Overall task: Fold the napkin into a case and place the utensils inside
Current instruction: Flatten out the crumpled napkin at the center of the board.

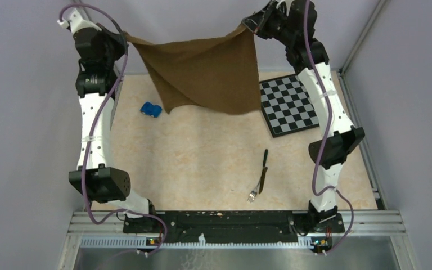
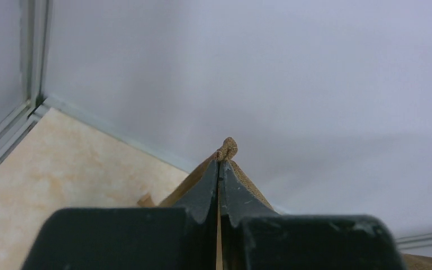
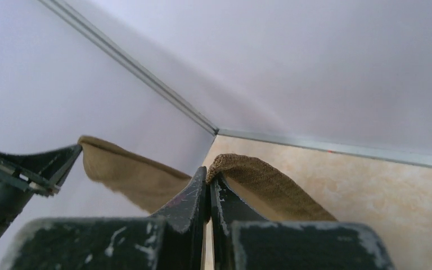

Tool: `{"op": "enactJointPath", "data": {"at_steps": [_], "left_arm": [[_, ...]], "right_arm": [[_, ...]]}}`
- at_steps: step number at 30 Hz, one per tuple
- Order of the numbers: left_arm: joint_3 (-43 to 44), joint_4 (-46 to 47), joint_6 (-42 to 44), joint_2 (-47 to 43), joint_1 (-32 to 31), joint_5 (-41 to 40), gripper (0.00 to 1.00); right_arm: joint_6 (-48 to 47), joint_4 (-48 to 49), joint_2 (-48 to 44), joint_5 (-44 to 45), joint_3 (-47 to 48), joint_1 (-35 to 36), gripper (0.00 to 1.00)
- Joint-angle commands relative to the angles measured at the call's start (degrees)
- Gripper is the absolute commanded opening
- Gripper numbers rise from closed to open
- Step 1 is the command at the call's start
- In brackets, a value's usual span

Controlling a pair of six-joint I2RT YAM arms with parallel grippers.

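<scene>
The dark-brown napkin (image 1: 205,70) hangs spread in the air over the far side of the table, held by two top corners. My left gripper (image 1: 125,38) is shut on its left corner, and a nub of cloth (image 2: 228,148) pokes out past the fingertips (image 2: 220,164). My right gripper (image 1: 252,26) is shut on the right corner, with cloth (image 3: 264,180) draping over the right finger beside the tips (image 3: 208,178). The utensils lie on the table at the near right: a dark knife (image 1: 264,169) with a silver fork (image 1: 253,195) at its near end.
A small blue toy car (image 1: 151,109) lies on the table below the napkin's left hanging corner. A checkerboard (image 1: 289,106) lies at the far right. Grey walls and a metal frame close in the far side and both sides.
</scene>
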Motion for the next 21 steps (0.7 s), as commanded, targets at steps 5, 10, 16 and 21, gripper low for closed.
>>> {"op": "enactJointPath", "data": {"at_steps": [5, 10, 16, 21], "left_arm": [[-14.8, 7.4, 5.8, -9.5, 1.5, 13.1, 0.00], [-34.3, 3.9, 8.4, -25.8, 1.5, 14.6, 0.00], [-52.8, -8.6, 8.4, -41.5, 1.5, 1.6, 0.00], [-60.5, -15.5, 1.9, -42.9, 1.5, -11.1, 0.00]], "right_arm": [[-0.8, 6.2, -17.3, -2.8, -33.2, 6.4, 0.00], [-0.2, 11.1, -31.5, -3.3, -61.5, 15.1, 0.00], [4.3, 15.1, -39.8, -6.7, -83.0, 23.2, 0.00], [3.0, 15.6, -39.3, -7.1, -91.9, 29.4, 0.00]]}}
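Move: Both hands hold the napkin high in the air. From the left hand the board's centre lies about 15 cm back, 34 cm right and 44 cm below; the blue object is nearly straight below, some 3 cm back and 1 cm right. From the right hand the centre is about 18 cm back, 4 cm left, 47 cm down; the checkerboard lies 3 cm back and 22 cm right, the utensils 34 cm back and 6 cm right, equally low. Both hands, still pinching, swing the napkin down and back, left some 20 cm each way, right some 30. ##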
